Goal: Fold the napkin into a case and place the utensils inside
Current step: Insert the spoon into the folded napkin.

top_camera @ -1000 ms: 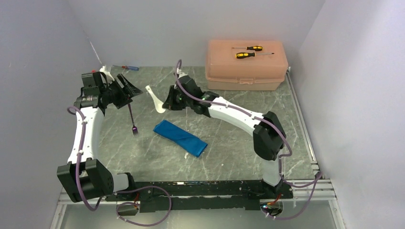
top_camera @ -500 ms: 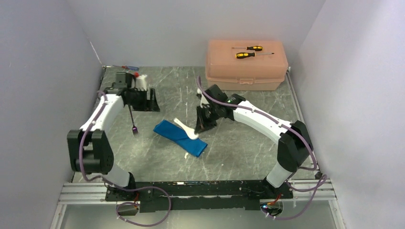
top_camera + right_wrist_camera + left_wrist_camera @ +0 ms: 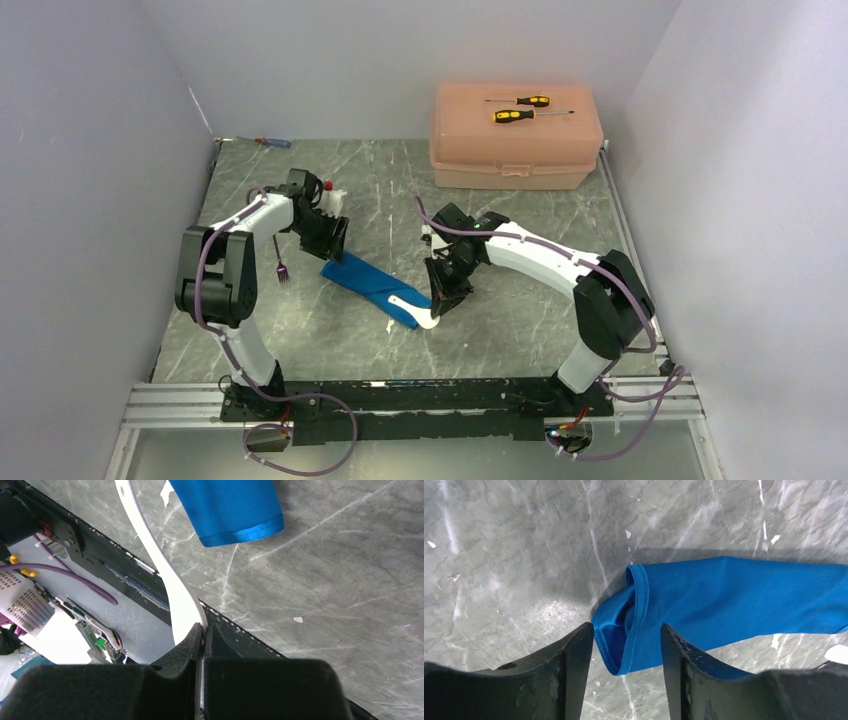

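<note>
The blue napkin (image 3: 372,284) lies folded into a slim strip in the middle of the table. Its far-left end gapes open (image 3: 626,625) between the fingers of my left gripper (image 3: 626,632), which stands open around it; the left finger (image 3: 574,660) just touches the cloth. My right gripper (image 3: 202,630) is shut on the wider end of the white spoon (image 3: 167,575). The spoon's narrow end reaches past the napkin's near-right end (image 3: 230,510). From above, the spoon (image 3: 410,309) sits at that corner beside the right gripper (image 3: 445,298). The purple fork (image 3: 280,263) lies on the table left of the napkin.
A peach plastic box (image 3: 515,150) stands at the back right with two yellow-handled screwdrivers (image 3: 520,108) on its lid. A small blue-and-red screwdriver (image 3: 270,142) lies at the back left. The black rail of the arm bases (image 3: 145,590) runs along the near edge of the table.
My left gripper swung in from the far left to the napkin's left end. My right gripper carried the spoon from behind the napkin to its near-right end. The fork stayed put.
</note>
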You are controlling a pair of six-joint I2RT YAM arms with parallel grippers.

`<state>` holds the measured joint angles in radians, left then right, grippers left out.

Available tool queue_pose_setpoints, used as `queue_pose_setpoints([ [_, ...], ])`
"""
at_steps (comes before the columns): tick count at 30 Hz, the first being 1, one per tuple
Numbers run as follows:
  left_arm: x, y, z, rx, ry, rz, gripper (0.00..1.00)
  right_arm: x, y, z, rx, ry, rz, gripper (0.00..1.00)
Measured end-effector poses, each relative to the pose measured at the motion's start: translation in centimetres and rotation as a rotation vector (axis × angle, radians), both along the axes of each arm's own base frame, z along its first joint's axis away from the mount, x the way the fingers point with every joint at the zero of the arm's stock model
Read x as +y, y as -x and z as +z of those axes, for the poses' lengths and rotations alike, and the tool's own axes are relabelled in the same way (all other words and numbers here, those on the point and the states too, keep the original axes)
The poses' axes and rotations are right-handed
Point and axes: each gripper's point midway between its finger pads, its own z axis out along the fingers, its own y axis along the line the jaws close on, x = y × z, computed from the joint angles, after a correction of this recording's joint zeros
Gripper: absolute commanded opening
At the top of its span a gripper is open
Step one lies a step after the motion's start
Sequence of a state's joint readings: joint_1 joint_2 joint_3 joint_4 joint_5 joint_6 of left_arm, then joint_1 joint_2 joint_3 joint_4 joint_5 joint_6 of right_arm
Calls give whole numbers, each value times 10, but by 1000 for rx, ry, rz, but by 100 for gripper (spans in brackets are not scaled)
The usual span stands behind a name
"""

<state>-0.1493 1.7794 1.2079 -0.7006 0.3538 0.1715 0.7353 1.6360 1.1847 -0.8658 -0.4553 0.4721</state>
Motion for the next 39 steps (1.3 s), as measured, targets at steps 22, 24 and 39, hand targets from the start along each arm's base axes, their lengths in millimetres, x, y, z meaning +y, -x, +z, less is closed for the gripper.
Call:
queue_pose_setpoints([
  [22, 3, -1, -24, -4, -22, -63, 34, 24, -27, -35, 25, 26, -4, 0],
  [24, 3, -1, -24, -4, -22, -64, 33, 25, -28, -39, 28, 27, -7, 0],
  [39, 3, 0, -25, -1, -23, -70, 29, 51, -48, -44, -12, -63, -43, 0],
])
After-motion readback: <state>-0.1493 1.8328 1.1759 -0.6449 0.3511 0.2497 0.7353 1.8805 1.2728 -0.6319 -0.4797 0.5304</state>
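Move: The folded napkin, which the handle of the spoon held in the right fingers is headed for, has its middle about 10 cm ahead, 12 cm left and 8 cm below the right hand; its right end lies roughly 4 cm ahead, 3 cm left and as low. A white scrap sits some 10 cm left, 1 cm ahead, on the table. The napkin's left end is right under the left hand, about 3 cm down; the fork lies some 12 cm left of that hand, 2 cm ahead. The spoon, still gripped by its bowl, goes handle first into the folded napkin: the right hand sinks and eases forward-left by turns, about 5 cm forward, 5 cm left and 4.5 cm down in all, sliding the handle under the upper layer. Meanwhile the napkin's left end is pinched by the left hand, which drops some 2.5 cm and half closes its fingers on the cloth. ##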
